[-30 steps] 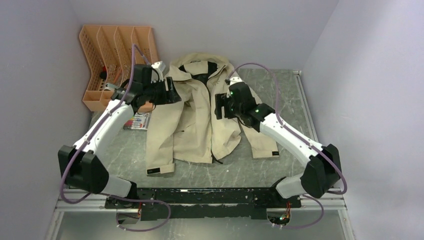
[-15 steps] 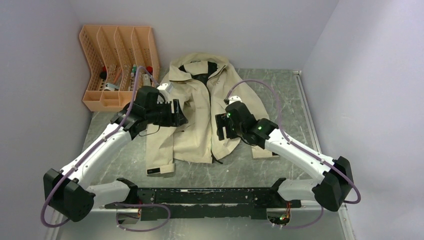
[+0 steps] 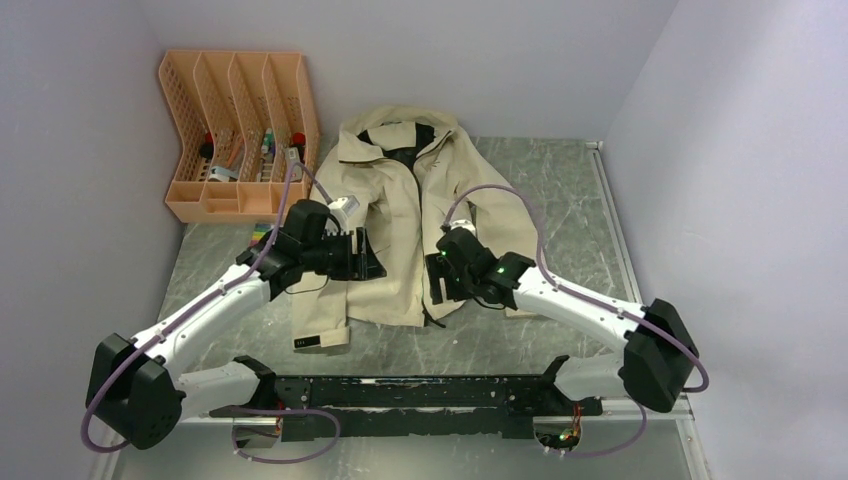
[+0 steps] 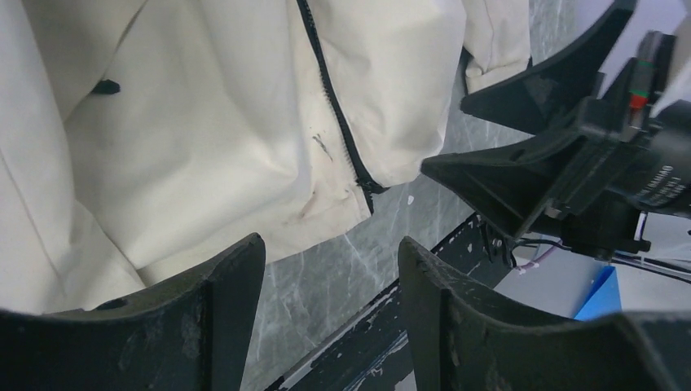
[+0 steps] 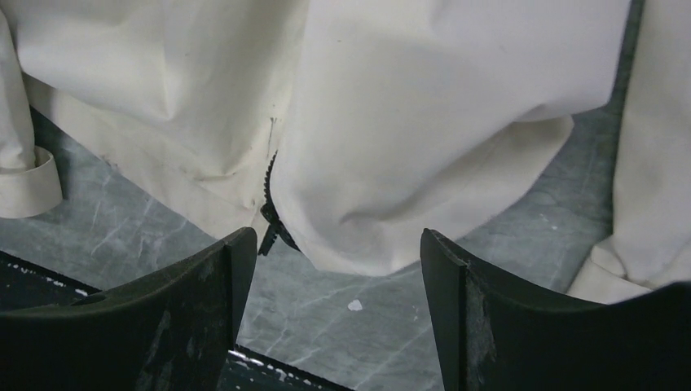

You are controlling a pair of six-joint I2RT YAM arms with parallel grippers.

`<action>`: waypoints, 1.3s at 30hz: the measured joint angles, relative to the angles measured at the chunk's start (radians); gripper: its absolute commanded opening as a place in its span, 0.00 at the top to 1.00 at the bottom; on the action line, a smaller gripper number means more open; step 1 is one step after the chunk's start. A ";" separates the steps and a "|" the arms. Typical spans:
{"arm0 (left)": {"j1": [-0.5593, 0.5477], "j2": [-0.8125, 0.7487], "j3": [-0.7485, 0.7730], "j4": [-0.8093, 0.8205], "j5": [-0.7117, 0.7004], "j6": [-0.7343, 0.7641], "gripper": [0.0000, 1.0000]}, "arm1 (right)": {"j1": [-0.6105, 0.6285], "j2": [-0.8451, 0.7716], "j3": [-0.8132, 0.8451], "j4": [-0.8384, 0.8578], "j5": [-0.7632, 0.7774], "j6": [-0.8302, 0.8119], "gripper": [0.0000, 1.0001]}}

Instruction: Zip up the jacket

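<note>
The beige jacket (image 3: 400, 190) lies flat on the grey table, collar at the far side, front partly open, dark zipper (image 4: 332, 106) running down its middle. My left gripper (image 3: 368, 262) hovers over the jacket's lower left panel, open and empty; in the left wrist view (image 4: 330, 273) the hem and the zipper's bottom end (image 4: 367, 186) lie just ahead. My right gripper (image 3: 436, 287) is open and empty above the hem right of the zipper. In the right wrist view (image 5: 334, 277) the dark zipper pull (image 5: 269, 230) hangs at the hem by the left finger (image 5: 220, 285).
An orange file organizer (image 3: 235, 130) with small items stands at the far left. A coloured flat pack (image 3: 262, 236) lies beside the left sleeve. The black base rail (image 3: 420, 392) runs along the near edge. Walls close in on three sides.
Both arms have drawn back toward the near edge, moving down the jacket from chest level to the hem. Both grippers stay open and empty.
</note>
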 measured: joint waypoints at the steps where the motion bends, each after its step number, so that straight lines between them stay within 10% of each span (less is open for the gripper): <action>1: -0.003 0.000 -0.007 0.003 0.004 -0.003 0.34 | 0.003 0.014 -0.003 0.012 -0.002 0.005 0.23; 15: -0.006 -0.029 -0.023 0.032 0.013 -0.009 0.34 | 0.032 0.156 -0.040 0.120 0.010 0.039 0.33; 25: -0.009 -0.024 -0.026 0.064 0.034 -0.011 0.33 | 0.037 0.180 -0.062 0.159 0.022 0.053 1.00; 39: -0.011 -0.003 -0.108 0.230 0.138 -0.069 0.32 | 0.036 0.003 -0.089 0.239 0.007 0.058 1.00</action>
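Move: The right front panel's bottom edge beside the zip lies about 6 cm below the right hand and some 2 cm to its left, nearly level fore and aft. From that same hand the zip pull is some 3 cm back and 3 cm left, and the left panel's zip end about 3 cm back and 5 cm left, both about 7 cm below. From the left hand, that zip end lies roughly 4 cm back, 8 cm right and 11 cm below. Lower the open right gripper about 5.5 cm, drifting slightly left, onto the right front panel's bottom edge beside the zip pull; shut the fingers to pinch the cloth, then lift it about 5.5 cm, easing left. Hold the open left gripper nearby, then shift it some 2.5 cm right towards the zip, its fingertips tipping up a little. ##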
